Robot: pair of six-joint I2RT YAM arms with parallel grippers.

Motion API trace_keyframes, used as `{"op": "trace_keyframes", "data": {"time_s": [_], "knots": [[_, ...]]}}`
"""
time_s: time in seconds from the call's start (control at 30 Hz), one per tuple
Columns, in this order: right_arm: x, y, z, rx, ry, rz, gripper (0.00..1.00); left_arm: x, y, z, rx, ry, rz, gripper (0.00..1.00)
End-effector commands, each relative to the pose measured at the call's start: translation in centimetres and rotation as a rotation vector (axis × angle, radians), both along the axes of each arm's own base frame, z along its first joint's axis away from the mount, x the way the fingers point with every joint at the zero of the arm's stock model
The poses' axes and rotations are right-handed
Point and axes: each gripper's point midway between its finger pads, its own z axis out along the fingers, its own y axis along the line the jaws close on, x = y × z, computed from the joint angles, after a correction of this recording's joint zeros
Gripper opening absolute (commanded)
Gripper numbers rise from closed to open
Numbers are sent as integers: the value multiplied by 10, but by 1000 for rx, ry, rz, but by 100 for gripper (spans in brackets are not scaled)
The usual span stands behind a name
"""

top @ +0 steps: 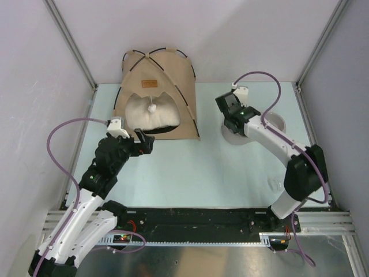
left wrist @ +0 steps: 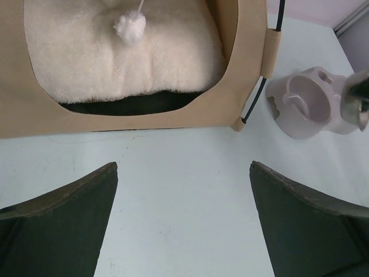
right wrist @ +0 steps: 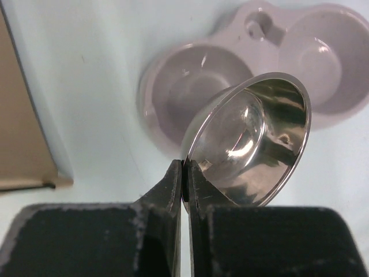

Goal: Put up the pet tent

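The pet tent (top: pixel 173 75) stands upright at the back left of the table, tan canvas over thin black poles. A fluffy cream pillow (top: pixel 151 115) fills its rounded doorway, with a white pom-pom (top: pixel 152 107) hanging in front. In the left wrist view the tent (left wrist: pixel 245 86), the pillow (left wrist: pixel 115 63) and the pom-pom (left wrist: pixel 130 26) lie just ahead. My left gripper (top: pixel 143 142) (left wrist: pixel 183 167) is open over bare table before the doorway, holding nothing. My right gripper (top: pixel 230 118) (right wrist: pixel 184 167) is shut on the rim of a shiny steel bowl (right wrist: pixel 253 138), tilted above a pink feeder stand (right wrist: pixel 151 98).
The pink two-well feeder stand (top: pixel 277 121) (left wrist: pixel 305 104) sits right of the tent, near the right wall. A tent corner (right wrist: pixel 17 115) shows at the left of the right wrist view. Walls and metal posts enclose the table on three sides.
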Motion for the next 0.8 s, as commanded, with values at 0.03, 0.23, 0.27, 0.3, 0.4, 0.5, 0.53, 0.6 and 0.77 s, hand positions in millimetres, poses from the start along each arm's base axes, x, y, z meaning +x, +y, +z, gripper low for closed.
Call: {"op": "trace_keyframes", "data": {"time_s": [0.03,0.23,0.27,0.3,0.4,0.5,0.53,0.6,0.77], "knots": [[53,3,2,-53,-54,-11,0,2,-9,23,-11,-47,-49,100],[80,3,-20,-76,-5,-58,0,4,-14,21,-14,-31,-71,100],[83,2,-26,-77,7,-70,0,4,-15,21,-14,-27,-74,100],[84,1,-30,-76,19,-78,0,4,-16,20,-15,-25,-79,100],[90,-2,-41,-76,46,-93,0,4,-18,17,-12,-15,-87,100],[91,-6,-52,-79,82,-107,0,4,-18,15,-7,-10,-90,100],[91,-7,-54,-81,91,-111,0,4,-18,14,-6,-9,-90,100],[90,-9,-60,-84,115,-118,0,4,-18,12,-4,-6,-91,100],[86,-7,-72,-68,164,-105,3,5,-18,8,1,5,-86,100]]}}
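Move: Some 8 cm ahead of the right hand, roughly 2 cm to its right and 15 cm below, lies the pet feeder's left well, where the metal bowl is to go. The feeder's right well sits about 13 cm to the right of the left well, level with it. The tent's near right corner is about 3 cm ahead of the hand and 13 cm to its left. From the left hand, the left well is about 19 cm ahead, 31 cm right and 20 cm down. Carrying the metal bowl, still pinched by its rim and hanging tilted, the right hand swings forward about 8 cm over the feeder's left well. It sinks about 8 cm as it goes, the forward travel dying out until the end is nearly all descent. The wrist tips the fingers some 10 degrees further down and turns slightly clockwise; the fingers stay shut. ##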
